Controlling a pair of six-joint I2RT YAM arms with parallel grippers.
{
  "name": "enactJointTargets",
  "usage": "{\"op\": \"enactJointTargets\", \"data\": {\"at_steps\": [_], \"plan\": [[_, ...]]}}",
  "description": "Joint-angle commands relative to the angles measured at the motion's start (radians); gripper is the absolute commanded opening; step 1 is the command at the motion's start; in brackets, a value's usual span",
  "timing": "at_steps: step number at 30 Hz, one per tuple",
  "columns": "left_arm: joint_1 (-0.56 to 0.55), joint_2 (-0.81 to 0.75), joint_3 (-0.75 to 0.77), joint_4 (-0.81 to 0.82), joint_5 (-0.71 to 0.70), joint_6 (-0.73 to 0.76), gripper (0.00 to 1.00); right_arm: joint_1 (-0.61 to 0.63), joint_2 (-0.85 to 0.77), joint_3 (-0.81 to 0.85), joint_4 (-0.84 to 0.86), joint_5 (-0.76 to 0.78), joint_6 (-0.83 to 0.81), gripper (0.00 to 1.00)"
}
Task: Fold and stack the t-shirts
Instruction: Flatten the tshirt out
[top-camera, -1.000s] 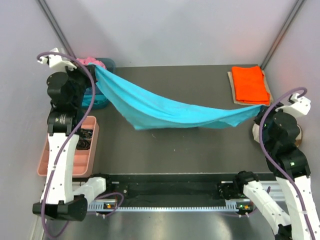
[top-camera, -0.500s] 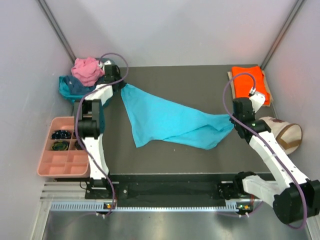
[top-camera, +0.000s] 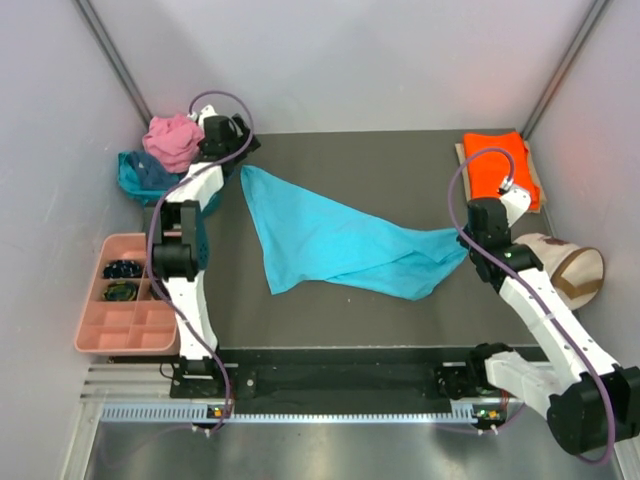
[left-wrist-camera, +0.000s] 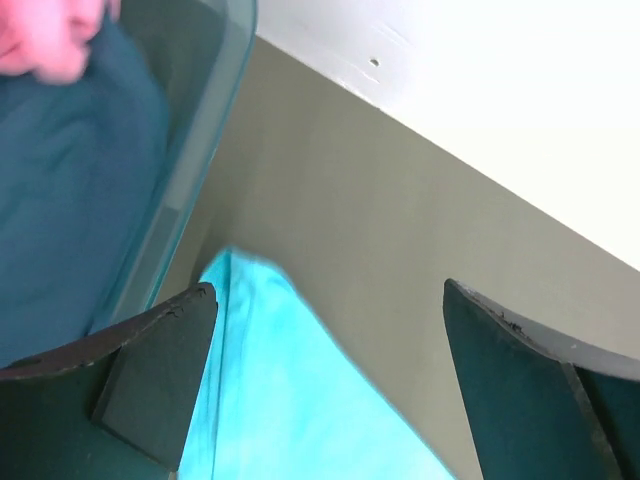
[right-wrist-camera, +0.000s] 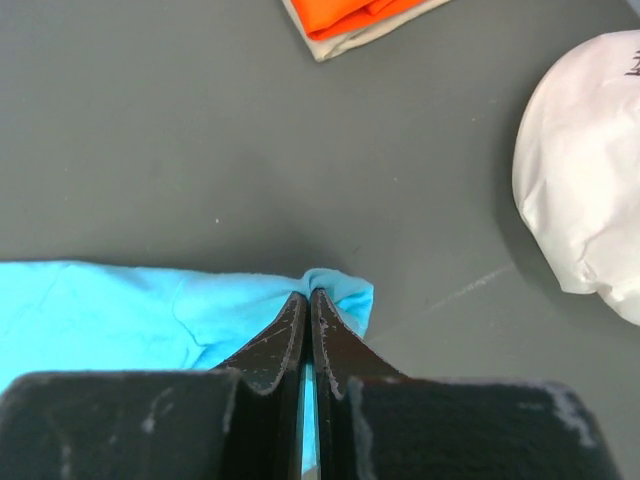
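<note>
A bright turquoise t-shirt (top-camera: 335, 240) lies spread in a long triangle across the dark table (top-camera: 400, 160). My left gripper (top-camera: 240, 158) hangs open just above its far-left corner (left-wrist-camera: 270, 400); its fingers (left-wrist-camera: 150, 370) stand wide apart with nothing between them. My right gripper (top-camera: 468, 238) is shut on the shirt's right corner (right-wrist-camera: 345, 288), held up above the table. An orange t-shirt (top-camera: 497, 166) lies folded at the back right. A pink t-shirt (top-camera: 172, 140) sits on darker teal and navy cloth (top-camera: 140, 175) in the back-left bin.
The clear teal bin (left-wrist-camera: 190, 170) stands right beside the left gripper. A cream bag (top-camera: 565, 270) lies right of the right arm, white (right-wrist-camera: 585, 170) in the right wrist view. A pink compartment tray (top-camera: 125, 315) sits at the left edge. Grey walls enclose the table.
The shirt, stretched in the air between both grippers a second ago, now lies on the table. The left gripper has opened and let go of its corner; the right keeps its grip.
</note>
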Motion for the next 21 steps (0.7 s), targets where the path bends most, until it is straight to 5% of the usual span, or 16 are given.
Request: {"op": "enactJointTargets", "data": {"at_steps": [1,9,21], "plan": [[-0.023,-0.264,-0.155,0.066,-0.022,-0.028,0.99,-0.004,-0.023,-0.014,0.060,-0.042,-0.008,0.00],[-0.242,-0.616,-0.534,-0.050,-0.092,0.023,0.99,-0.003,-0.029,-0.052,0.078,-0.092,-0.020,0.00],[-0.397,-0.868,-0.883,-0.271,-0.177,-0.090,0.93,-0.003,-0.034,-0.092,0.094,-0.126,-0.025,0.00]]}}
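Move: The shirt's near-left corner lies about 35 cm back from the open left hand, some 10 cm to its right and 10 cm below. The far-left corner is 2 cm back and roughly 1 cm left of that hand, also 10 cm below; the clothes basket is about 18 cm left and 3 cm back. From the right hand, still gripping the shirt's right end, the near-left corner is some 46 cm left and 4 cm back. Open left hand arcs 25 cm back and 12 right towards the near-left corner; right lowers its grip 3. ##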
